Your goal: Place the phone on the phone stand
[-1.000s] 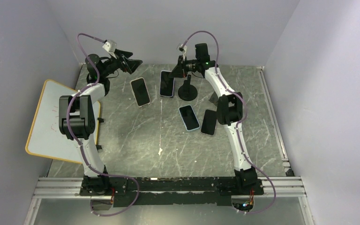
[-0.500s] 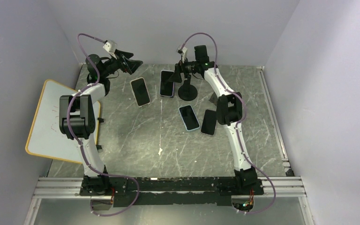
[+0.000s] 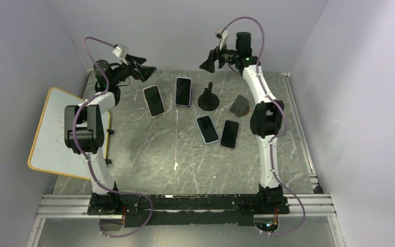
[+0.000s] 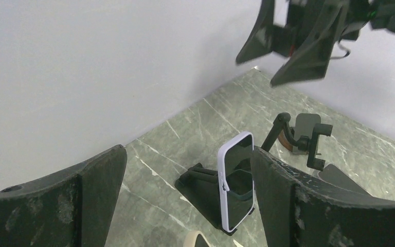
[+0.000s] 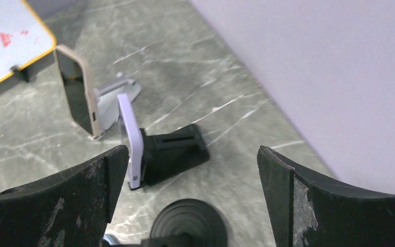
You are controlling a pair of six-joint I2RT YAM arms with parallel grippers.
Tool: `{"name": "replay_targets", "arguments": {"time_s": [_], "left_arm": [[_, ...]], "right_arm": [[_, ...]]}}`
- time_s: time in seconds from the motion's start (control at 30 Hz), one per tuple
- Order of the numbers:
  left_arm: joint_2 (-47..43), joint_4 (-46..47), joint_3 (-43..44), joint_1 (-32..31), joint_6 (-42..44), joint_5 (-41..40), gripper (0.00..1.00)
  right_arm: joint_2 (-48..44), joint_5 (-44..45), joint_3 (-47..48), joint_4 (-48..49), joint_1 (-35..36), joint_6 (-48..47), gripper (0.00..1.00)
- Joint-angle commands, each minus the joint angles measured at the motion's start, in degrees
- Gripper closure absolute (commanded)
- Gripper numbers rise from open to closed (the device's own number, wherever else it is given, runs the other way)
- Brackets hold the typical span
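Note:
A lavender-cased phone (image 3: 183, 91) leans upright on a black wedge stand (image 4: 205, 188); it also shows in the left wrist view (image 4: 236, 180) and the right wrist view (image 5: 127, 139). A beige-cased phone (image 3: 154, 100) leans on a pale stand (image 5: 115, 95). A black round-base stand (image 3: 208, 99) with a clamp is empty. My right gripper (image 3: 208, 63) is open and empty, raised near the back wall, apart from the phones. My left gripper (image 3: 144, 70) is open and empty, raised at the back left.
Two more phones lie flat mid-table, a blue-cased one (image 3: 207, 128) and a dark one (image 3: 230, 134). A grey block (image 3: 240, 105) sits right of the round stand. A yellow-edged whiteboard (image 3: 61, 134) leans at the left. Walls close off the back and sides.
My right gripper has drawn away from the lavender phone, up and right toward the back wall. The phone stays on its stand. The left arm has not moved.

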Motion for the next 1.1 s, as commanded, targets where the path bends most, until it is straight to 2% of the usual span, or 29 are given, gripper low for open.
{"name": "replay_targets", "arguments": {"time_s": [0.0,0.17,0.23,0.3,0.37,0.43,0.53,0.63,0.73,0.83,1.07], "left_arm": [[-4.7,-1.4,-1.2,-0.4,3.5,-1.6,0.06],[-9.7,-6.3,-3.4,-2.7,8.3,-8.1,0.04],[-12.7,-11.1,-4.1,-5.5,15.0,-12.9,0.04],[-15.4,-17.6,-3.8,-9.0,23.2,-19.8,0.04],[-17.6,-20.6,-4.3,-11.6,27.0,-26.4,0.04],[-19.2,-19.3,-5.7,-12.5,25.9,-29.1,0.04],[-20.9,-16.0,-7.8,-12.8,21.8,-32.3,0.04],[-22.2,-15.3,-8.9,-13.1,17.0,-36.3,0.03],[-23.2,-14.9,-10.2,-13.4,15.4,-37.7,0.04],[-23.2,-15.9,-10.6,-13.9,15.0,-37.6,0.04],[-23.3,-14.0,-13.2,-16.5,11.6,-36.8,0.04]], "right_arm": [[-7.2,5.5,-3.6,4.5,-2.0,2.1,0.0],[-18.1,18.5,-16.4,10.2,-2.0,6.0,0.0],[-25.7,26.0,-24.4,12.8,-1.7,8.6,0.0],[-34.6,33.9,-36.4,17.2,-1.0,10.6,0.0],[-44.2,41.2,-49.6,21.6,0.3,12.5,0.0],[-53.1,49.2,-62.5,23.0,2.4,12.9,0.0],[-64.0,62.4,-75.1,25.5,9.0,14.4,0.0],[-71.4,63.9,-84.9,25.4,14.1,17.8,0.0],[-73.2,63.3,-91.2,23.8,19.9,19.2,0.0],[-67.6,61.9,-93.0,19.5,23.4,20.2,0.0],[-58.2,59.8,-93.7,23.8,24.0,22.6,0.0]]}}
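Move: The light-blue-edged phone, flat on the table, lies about 22 cm back from the open right hand, 2 cm to its right and some 20 cm below. The black phone is 12 cm right of that phone and 3 cm nearer the base; the round black stand is 16 cm beyond that phone, and the grey stand 12 cm beyond and 19 cm right of it. From the left hand, the light-blue-edged phone is roughly 15 cm back, 28 cm right, 25 cm down. The light-blue-edged phone is what the right hand comes back to: it lifts about 8 cm while swinging right, sweeps back some 25 cm past the round black stand, curls slightly left and drops about 19 cm from its peak towards the phone, turning clockwise and tipping its wide-open fingers down. The empty left hand backs off and rises, then partly sinks, turning counter-clockwise. ##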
